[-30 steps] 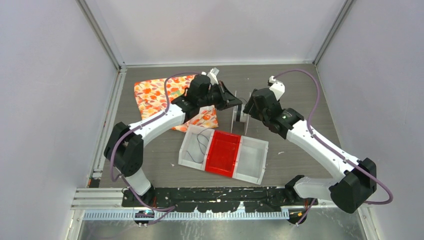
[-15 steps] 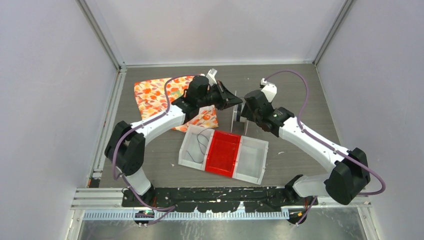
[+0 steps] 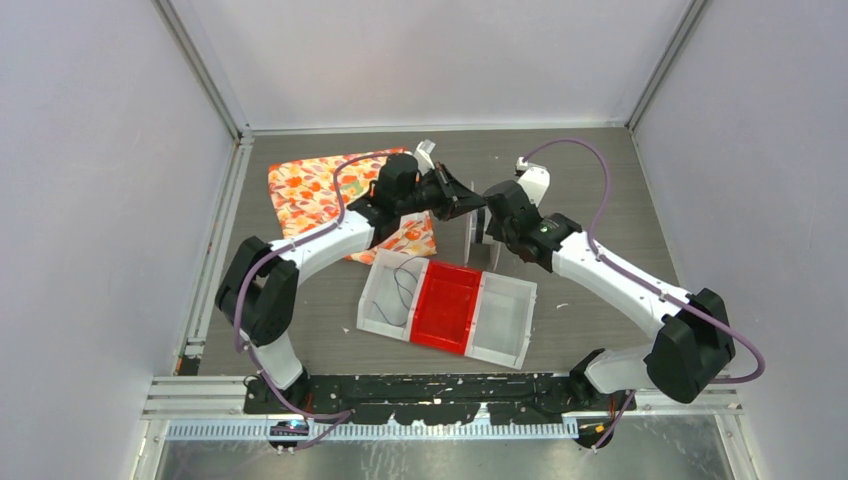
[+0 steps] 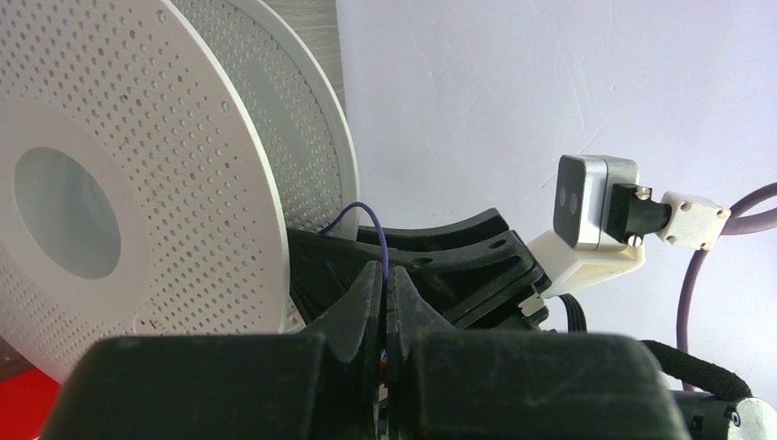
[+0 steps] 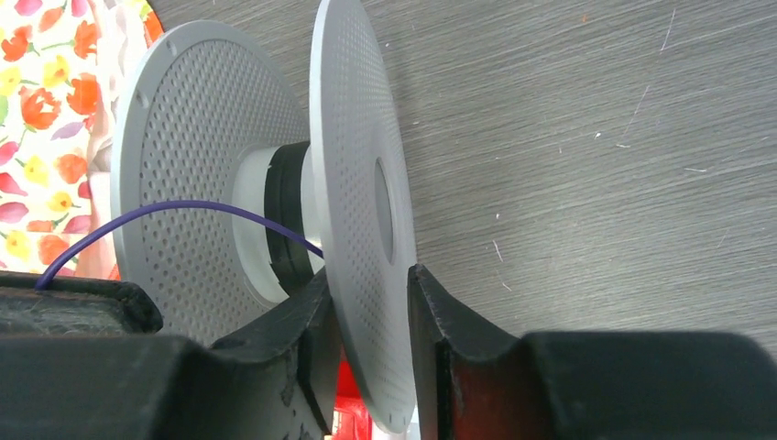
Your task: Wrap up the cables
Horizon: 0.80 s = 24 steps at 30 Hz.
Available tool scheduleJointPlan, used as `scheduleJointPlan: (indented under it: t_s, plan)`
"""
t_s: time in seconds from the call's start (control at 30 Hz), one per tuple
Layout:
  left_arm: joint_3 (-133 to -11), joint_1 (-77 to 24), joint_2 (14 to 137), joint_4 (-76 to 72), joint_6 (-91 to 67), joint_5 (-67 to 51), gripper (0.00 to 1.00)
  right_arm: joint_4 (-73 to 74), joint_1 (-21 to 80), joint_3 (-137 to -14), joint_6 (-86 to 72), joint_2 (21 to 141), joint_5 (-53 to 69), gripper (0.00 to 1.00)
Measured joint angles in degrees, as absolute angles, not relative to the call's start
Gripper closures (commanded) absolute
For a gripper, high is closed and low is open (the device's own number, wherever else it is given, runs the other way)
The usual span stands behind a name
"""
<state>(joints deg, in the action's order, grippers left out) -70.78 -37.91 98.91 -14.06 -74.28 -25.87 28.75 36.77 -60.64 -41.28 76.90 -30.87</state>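
Observation:
A thin dark purple cable (image 4: pixel 370 216) rises out of my left gripper (image 4: pixel 386 275), which is shut on it. The cable (image 5: pixel 183 203) arcs over to the hub of a white perforated spool (image 5: pixel 357 183). That spool (image 3: pixel 480 240) stands on edge at the table's middle, between both grippers. My right gripper (image 5: pixel 366 284) straddles the spool's near flange; the left finger touches it and a gap shows at the right finger, so it is open. From above, the left gripper (image 3: pixel 478 206) and right gripper (image 3: pixel 490 224) meet over the spool. Another cable (image 3: pixel 398 285) lies looped in the tray.
A white tray (image 3: pixel 366 300) with a red middle compartment (image 3: pixel 447 306) sits just in front of the spool. A floral cloth (image 3: pixel 305 190) lies at the back left under the left arm. Grey walls enclose the table on three sides.
My right gripper has moved down at the spool and its jaws have narrowed around the near flange. The left gripper stayed in place, still pinching the cable.

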Motion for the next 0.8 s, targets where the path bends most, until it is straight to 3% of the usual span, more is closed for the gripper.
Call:
scheduleJointPlan:
  t_s: [0.4, 0.8]
  plan:
    - [-70.2, -37.9, 98.9, -14.8, -74.6, -26.7, 1.00, 30.3, 39.2, -61.1, -38.5, 77.5, -36.1, 0.99]
    - [-70.2, -37.8, 99.2, -15.6, -74.8, -27.7, 0.99, 31.8, 40.4, -61.6, -37.4, 77.6, -38.5, 1.00]
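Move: The spool stands on edge, its middle about 4 cm ahead of the right hand, 4 cm to its left and 6 cm below; the right flange's upper near rim is already between the open right fingertips, the cable's end beside its inner face. The tray's red middle lies some 11 cm back, 9 cm left and 14 cm below, the flowered cloth 11 cm ahead, 30 cm left and 16 cm below. From the left hand the spool's middle is roughly 5 cm ahead, 5 cm right and 9 cm below. The right fingers pinch shut on the rim of the spool's right flange, trapping the cable's end between the left-hand finger and the flange's inner face. While closing, the right hand eases about 1 cm back and to the left and rolls some 10 degrees, its left side dipping. The left hand stays put with its shut fingers still holding the cable close above and to the left. ##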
